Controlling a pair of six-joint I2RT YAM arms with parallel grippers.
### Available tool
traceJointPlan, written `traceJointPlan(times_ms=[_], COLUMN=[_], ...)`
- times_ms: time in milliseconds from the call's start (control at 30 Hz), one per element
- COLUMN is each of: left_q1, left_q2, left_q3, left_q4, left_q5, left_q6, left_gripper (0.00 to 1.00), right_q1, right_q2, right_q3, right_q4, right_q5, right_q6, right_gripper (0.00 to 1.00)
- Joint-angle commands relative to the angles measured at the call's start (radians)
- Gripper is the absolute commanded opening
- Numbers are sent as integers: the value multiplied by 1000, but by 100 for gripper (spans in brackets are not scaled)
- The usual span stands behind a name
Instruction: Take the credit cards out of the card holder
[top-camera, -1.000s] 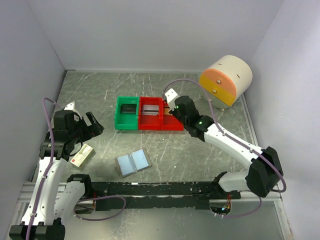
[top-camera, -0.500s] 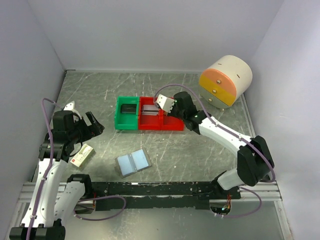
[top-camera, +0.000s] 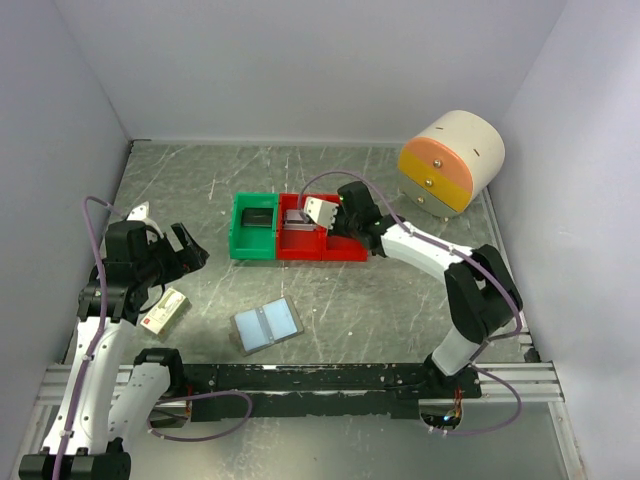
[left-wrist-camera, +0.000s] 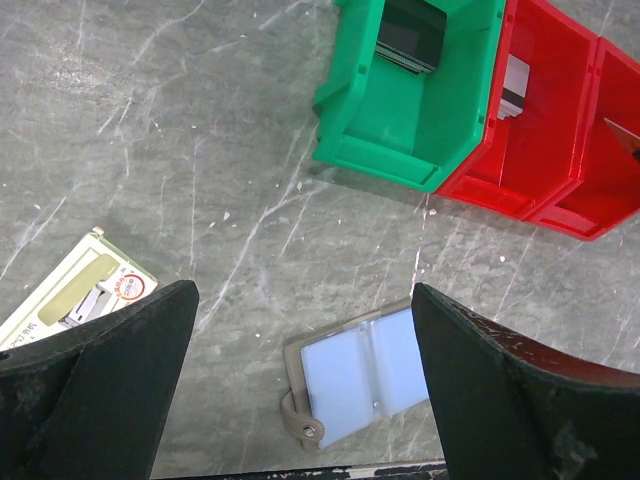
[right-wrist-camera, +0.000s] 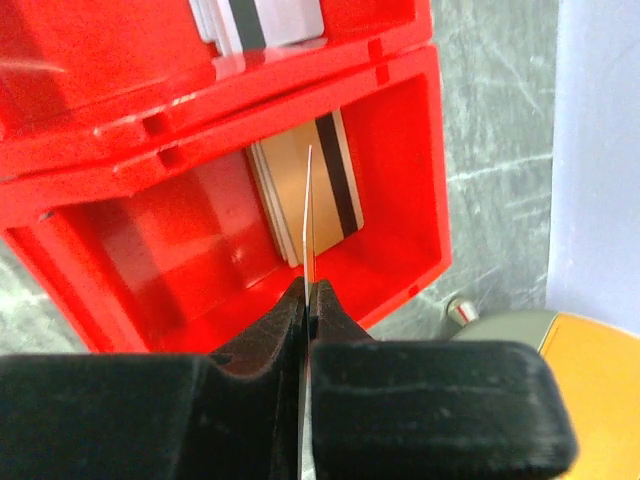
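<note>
The card holder (top-camera: 267, 324) lies open on the table, its pale blue pockets up; it also shows low in the left wrist view (left-wrist-camera: 365, 375). My left gripper (top-camera: 188, 256) hovers open above and to its left, fingers wide apart (left-wrist-camera: 302, 300), nothing between them. My right gripper (top-camera: 345, 228) is shut on a thin credit card (right-wrist-camera: 309, 200), seen edge-on, above the rightmost red bin (right-wrist-camera: 400, 150). More orange-tan credit cards (right-wrist-camera: 284, 190) with a black stripe lie in that bin.
A green bin (top-camera: 254, 226) and a second red bin (top-camera: 300, 240) adjoin it, each holding cards. A small white-and-red box (top-camera: 164, 309) lies below the left gripper. A beige drum with an orange face (top-camera: 452, 160) stands at the back right.
The right arm's wrist has swung left and turned over the red bins with the card still pinched. The left arm and the card holder have stayed put.
</note>
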Motion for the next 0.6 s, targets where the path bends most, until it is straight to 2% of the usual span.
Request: traceJointPlan(times_ms=[0,333,567], left_q1=[6,7,7], left_q2=[-1,1,9], left_q3=[-6,-7,-6], left_q4=[28,29,29], left_q5=[17,17,18], left_q6=[3,3,5], left_gripper=[100,100,100], right_q1=[-8,-24,-48], right_q2=[46,190,230], right_q3=[71,103,127], right_q4=[45,126,144], right_q5=[-32,44,-10], right_q6=[-29,-23,-55], right_gripper=[0,0,0])
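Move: The right gripper, shut on a thin card, hangs over the right-hand red compartment; the gold card stack it is bound for lies about 7 cm ahead, 1 cm to its left and some 8 cm below. At the same depth are the silver cards, 7 cm ahead and roughly 10 cm left, and the black cards in the green box, 7 cm ahead and 18 cm left. From the left gripper the gold stack is about 22 cm ahead, 30 cm right and 16 cm down. Carry the right gripper forward with the card kept pinched: first nearly level, swinging a centimetre or two left, then steer down and back right while still reaching forward. Go about 4 cm forward and 4 cm down in all, taking the card's free end down into the red compartment towards the gold stack. Leave the fingers shut and the wrist all but unturned. ##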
